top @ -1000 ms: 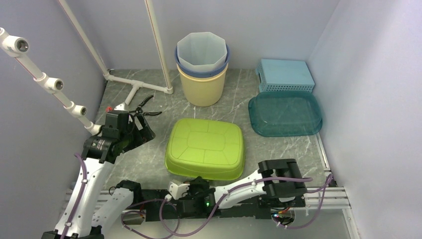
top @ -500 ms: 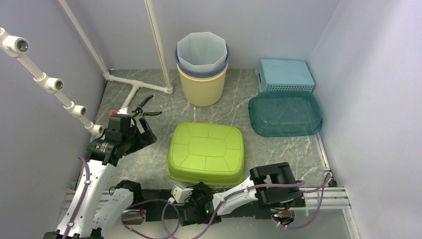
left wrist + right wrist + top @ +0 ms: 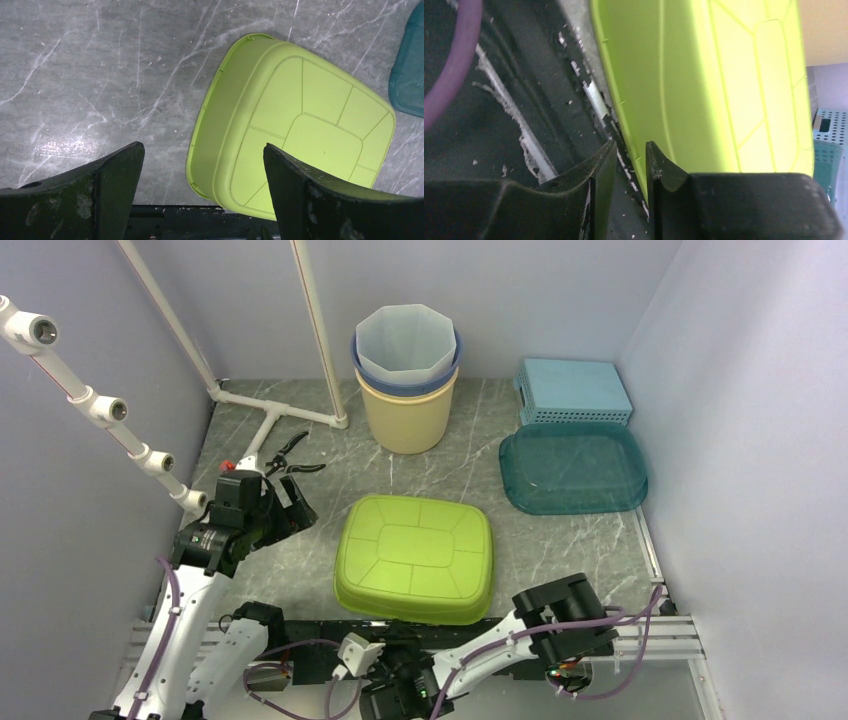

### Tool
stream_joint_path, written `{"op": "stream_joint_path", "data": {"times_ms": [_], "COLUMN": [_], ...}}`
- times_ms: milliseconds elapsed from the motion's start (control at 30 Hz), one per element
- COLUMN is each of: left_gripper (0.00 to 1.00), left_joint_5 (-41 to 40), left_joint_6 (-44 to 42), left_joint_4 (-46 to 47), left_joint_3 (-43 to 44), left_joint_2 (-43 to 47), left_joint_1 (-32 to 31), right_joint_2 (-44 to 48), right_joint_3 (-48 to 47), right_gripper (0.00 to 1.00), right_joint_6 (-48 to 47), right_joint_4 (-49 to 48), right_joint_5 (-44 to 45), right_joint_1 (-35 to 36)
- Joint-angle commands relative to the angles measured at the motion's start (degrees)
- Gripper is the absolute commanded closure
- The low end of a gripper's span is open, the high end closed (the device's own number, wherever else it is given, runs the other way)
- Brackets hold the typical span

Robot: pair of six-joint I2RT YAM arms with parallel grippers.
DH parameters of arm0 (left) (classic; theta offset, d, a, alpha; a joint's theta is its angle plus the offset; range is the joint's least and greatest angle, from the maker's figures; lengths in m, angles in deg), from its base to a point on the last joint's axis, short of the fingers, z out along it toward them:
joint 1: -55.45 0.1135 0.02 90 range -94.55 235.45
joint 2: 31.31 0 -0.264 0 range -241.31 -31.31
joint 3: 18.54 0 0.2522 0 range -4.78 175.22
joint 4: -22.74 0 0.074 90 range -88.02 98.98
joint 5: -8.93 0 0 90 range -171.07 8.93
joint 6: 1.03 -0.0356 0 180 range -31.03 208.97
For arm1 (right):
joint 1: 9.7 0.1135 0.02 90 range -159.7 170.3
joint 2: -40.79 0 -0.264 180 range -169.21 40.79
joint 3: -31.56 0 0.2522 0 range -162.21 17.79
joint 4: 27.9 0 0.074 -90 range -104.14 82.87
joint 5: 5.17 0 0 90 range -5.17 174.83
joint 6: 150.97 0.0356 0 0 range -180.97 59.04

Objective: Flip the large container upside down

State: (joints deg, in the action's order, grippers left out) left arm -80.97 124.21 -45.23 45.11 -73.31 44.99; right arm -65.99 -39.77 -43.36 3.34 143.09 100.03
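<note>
The large container (image 3: 415, 558) is a lime-green tub lying bottom up, flat on the marble table, its ribbed base facing up. My left gripper (image 3: 290, 502) hangs above the table to its left, open wide and holding nothing. In the left wrist view the container (image 3: 300, 130) lies below, between and beyond the spread left gripper (image 3: 202, 147). My right gripper (image 3: 392, 660) sits low at the table's near edge, just in front of the tub's near rim. In the right wrist view the right gripper (image 3: 630, 145) shows a narrow gap with nothing in it, and the container (image 3: 724, 75) stands just beyond.
Stacked buckets (image 3: 407, 375) stand at the back centre. A teal tray (image 3: 573, 470) and a light blue basket (image 3: 572, 390) lie at the back right. A white pipe frame (image 3: 270, 410) and black pliers (image 3: 290, 452) are at the back left. A black rail (image 3: 320, 635) runs along the near edge.
The right gripper has parted its jaws, come off the tub's near rim and drawn back toward the near edge. The tub has settled flat. The left arm has barely moved.
</note>
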Motion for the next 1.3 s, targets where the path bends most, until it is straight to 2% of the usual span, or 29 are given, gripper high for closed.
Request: {"op": "stream_joint_path", "data": {"times_ms": [0, 167, 333, 400, 467, 533, 600, 667, 733, 933, 1033, 1133, 1267], "left_gripper": [0.06, 0.06, 0.06, 0.06, 0.06, 0.06, 0.06, 0.06, 0.06, 0.07, 0.07, 0.08, 0.08], "left_joint_5": [2.08, 3.29, 4.76, 6.03, 7.35, 9.32, 11.85, 13.27, 14.80, 21.99, 25.25, 23.65, 18.98], "left_joint_6": [-1.28, -1.66, -1.96, -2.22, -2.51, -2.66, -2.54, -2.21, -1.88, -1.06, -0.92, 0.30, 2.81], "left_joint_4": [2.25, 2.52, 3.31, 3.64, 3.82, 4.36, 5.71, 6.60, 7.66, 14.73, 17.62, 18.66, 19.62], "left_joint_3": [-0.18, -0.06, -0.51, -0.61, -0.63, -0.94, -1.84, -2.19, -2.89, -7.06, -8.56, -8.86, -8.56], "left_joint_2": [-0.55, -2.05, -2.53, -3.00, -3.90, -4.84, -6.12, -8.20, -9.90, -13.26, -14.02, -15.98, -18.30], "left_joint_1": [0.26, 0.26, 0.26, 0.26, 0.26, 0.26, 0.22, 0.18, 0.18, -0.03, -0.79, -3.49, -9.26], "right_joint_2": [3.79, 9.70, 17.49, 19.40, 20.50, 21.24, 22.22, 23.93, 26.43, 41.15, 49.97, 56.26, 58.56], "right_joint_3": [-3.30, -1.63, 0.29, -0.55, -3.40, -6.77, -9.28, -9.64, -9.02, 2.12, 8.80, 12.65, 13.75], "right_gripper": [0.68, 0.66, 0.51, 0.50, 0.49, 0.46, 0.37, 0.31, 0.27, 0.25, 0.17, 0.11, 0.08], "right_joint_6": [2.12, -0.66, 1.32, 4.17, 13.39, 27.48, 41.82, 47.25, 46.39, 40.06, 38.67, 39.09, 38.28], "right_joint_4": [2.47, -0.72, 0.43, 4.09, 13.93, 27.49, 41.53, 45.51, 43.86, 26.74, 18.56, 16.18, 17.25], "right_joint_5": [6.22, 7.97, 13.46, 13.62, 13.89, 13.55, 12.55, 10.20, 5.16, -11.40, -18.78, -22.80, -24.66], "right_joint_1": [-0.22, -0.24, -0.88, -2.29, -4.90, -8.48, -12.19, -15.93, -20.07, -30.38, -35.37, -38.72, -41.03]}}
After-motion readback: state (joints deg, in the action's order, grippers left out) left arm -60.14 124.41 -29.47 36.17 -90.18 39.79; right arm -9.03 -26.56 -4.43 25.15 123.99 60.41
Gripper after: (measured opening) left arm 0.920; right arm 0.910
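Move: The large green container lies upside down on the table, its near rim right at the right hand; its middle is about 14 cm ahead and 3 cm right of that hand, nearly level with it. From the left hand its middle is some 22 cm right, 4 cm back and 13 cm lower. From the right hand, the teal tray lies about 38 cm ahead and 39 cm right, the cream bucket about 48 cm ahead and 1 cm left. From the container's near rim the right hand comes away, rising about 13 cm, then sweeping right and forward some 15 cm each way to above the container's right part, fingers spreading wide, wrist rolling and swinging clockwise. The left hand, still open, moves right and down to the container's left edge, turning clockwise; contact can't be made out. ##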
